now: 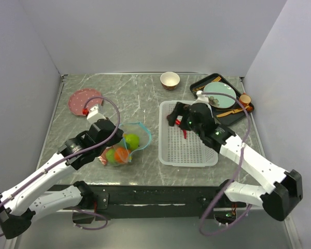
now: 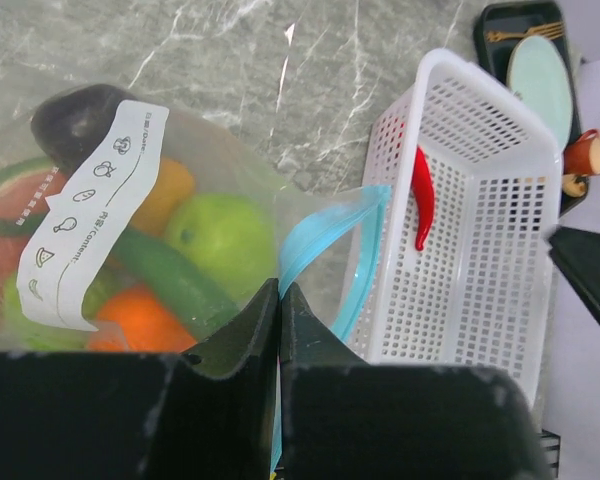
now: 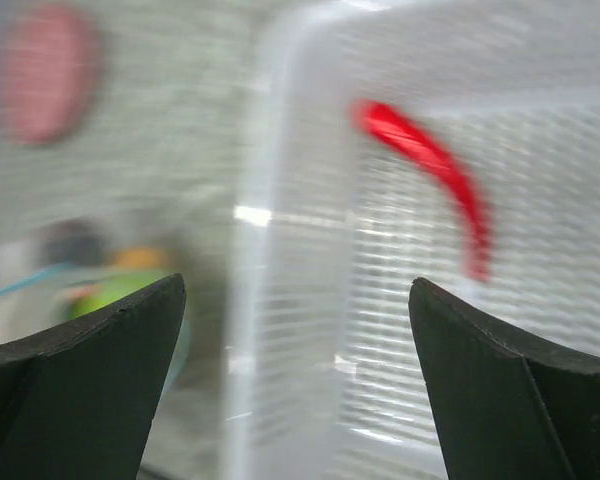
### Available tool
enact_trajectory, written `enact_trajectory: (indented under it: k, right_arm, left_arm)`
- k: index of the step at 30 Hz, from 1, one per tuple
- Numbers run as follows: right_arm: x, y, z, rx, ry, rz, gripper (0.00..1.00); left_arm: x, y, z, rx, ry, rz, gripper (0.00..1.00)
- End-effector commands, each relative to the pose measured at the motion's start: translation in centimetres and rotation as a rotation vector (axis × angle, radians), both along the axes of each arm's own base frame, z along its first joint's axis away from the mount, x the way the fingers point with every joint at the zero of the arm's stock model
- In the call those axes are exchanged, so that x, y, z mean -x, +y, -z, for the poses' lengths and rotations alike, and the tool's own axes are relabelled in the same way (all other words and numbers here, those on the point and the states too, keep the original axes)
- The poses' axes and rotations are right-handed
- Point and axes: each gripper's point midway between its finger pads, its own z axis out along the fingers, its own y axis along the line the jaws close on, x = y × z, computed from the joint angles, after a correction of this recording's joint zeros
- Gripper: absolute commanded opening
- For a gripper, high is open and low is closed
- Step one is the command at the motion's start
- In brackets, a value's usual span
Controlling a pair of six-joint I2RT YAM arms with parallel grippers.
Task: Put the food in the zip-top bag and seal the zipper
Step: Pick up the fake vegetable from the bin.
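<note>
The clear zip-top bag [image 1: 125, 147] lies left of the white basket [image 1: 192, 153] with its mouth open. It holds green apples [image 2: 225, 235], an orange [image 2: 145, 320], a green pepper [image 2: 170, 275], a dark brown piece [image 2: 75, 120] and a watermelon slice [image 2: 15, 215]. My left gripper [image 2: 278, 290] is shut on the teal-blue zipper [image 2: 325, 225] at the mouth's near edge. A red chili [image 1: 184, 133] lies in the basket and also shows in the wrist views [image 2: 423, 195] [image 3: 430, 165]. My right gripper [image 3: 295, 285] is open and empty over the basket's far left corner [image 1: 173, 116].
A pink plate [image 1: 84, 101] lies at the back left. A small bowl [image 1: 169, 79] stands at the back middle. A black tray [image 1: 197, 85] with a teal plate [image 1: 221, 93] and wooden utensils sits at the back right, behind the basket.
</note>
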Motion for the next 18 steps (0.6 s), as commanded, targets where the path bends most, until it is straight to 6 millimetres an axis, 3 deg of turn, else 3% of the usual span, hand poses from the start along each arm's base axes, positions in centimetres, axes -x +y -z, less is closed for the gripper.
enact_trajectory:
  k: [1,2,3,5,9,14,18]
  right_arm:
    - [0.1,-5.2,8.4,0.166,0.246,0.069,0.95]
    - [0.0,-5.5,9.3,0.176,0.271,0.07,0.82]
    - [0.1,-5.7,11.0,0.201,0.322,0.058,0.76]
    - [-0.3,-6.0,12.3,0.213,0.356,0.056,0.68]
    - [-1.2,-5.9,14.9,0.234,0.409,0.045,0.66]
    - [-2.9,-5.3,15.8,0.24,0.419,0.024,0.55]
    - [-4.0,-5.3,16.3,0.255,0.43,0.026,0.52]
  left_arm:
    - [-0.5,-0.9,-1.4,0.033,-0.022,0.013,0.08]
    - [-0.5,-1.0,-1.3,0.034,-0.02,0.015,0.08]
    - [-0.5,-1.1,-1.2,0.035,-0.019,0.018,0.08]
    - [-0.5,-1.2,-1.1,0.041,-0.016,0.021,0.08]
    - [-0.4,-0.9,-1.0,0.035,-0.013,0.012,0.08]
    - [-0.3,-0.6,-1.0,0.023,-0.013,0.004,0.08]
    - [-0.4,-0.4,-1.0,0.016,-0.011,-0.002,0.08]
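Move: The fake vegetable left in the bin, the red chili, lies about 7 cm ahead of the empty right hand, 3 cm to its right and roughly 21 cm below. The bin's middle is some 2 cm ahead, 9 cm right and 19 cm down; the filled bag sits about 28 cm left, 9 cm back and 16 cm down. From the left hand, the chili is about 16 cm ahead, 28 cm right and 22 cm below. The right hand sinks some 18 cm towards the chili, veers right, tips down and half closes its fingers. ##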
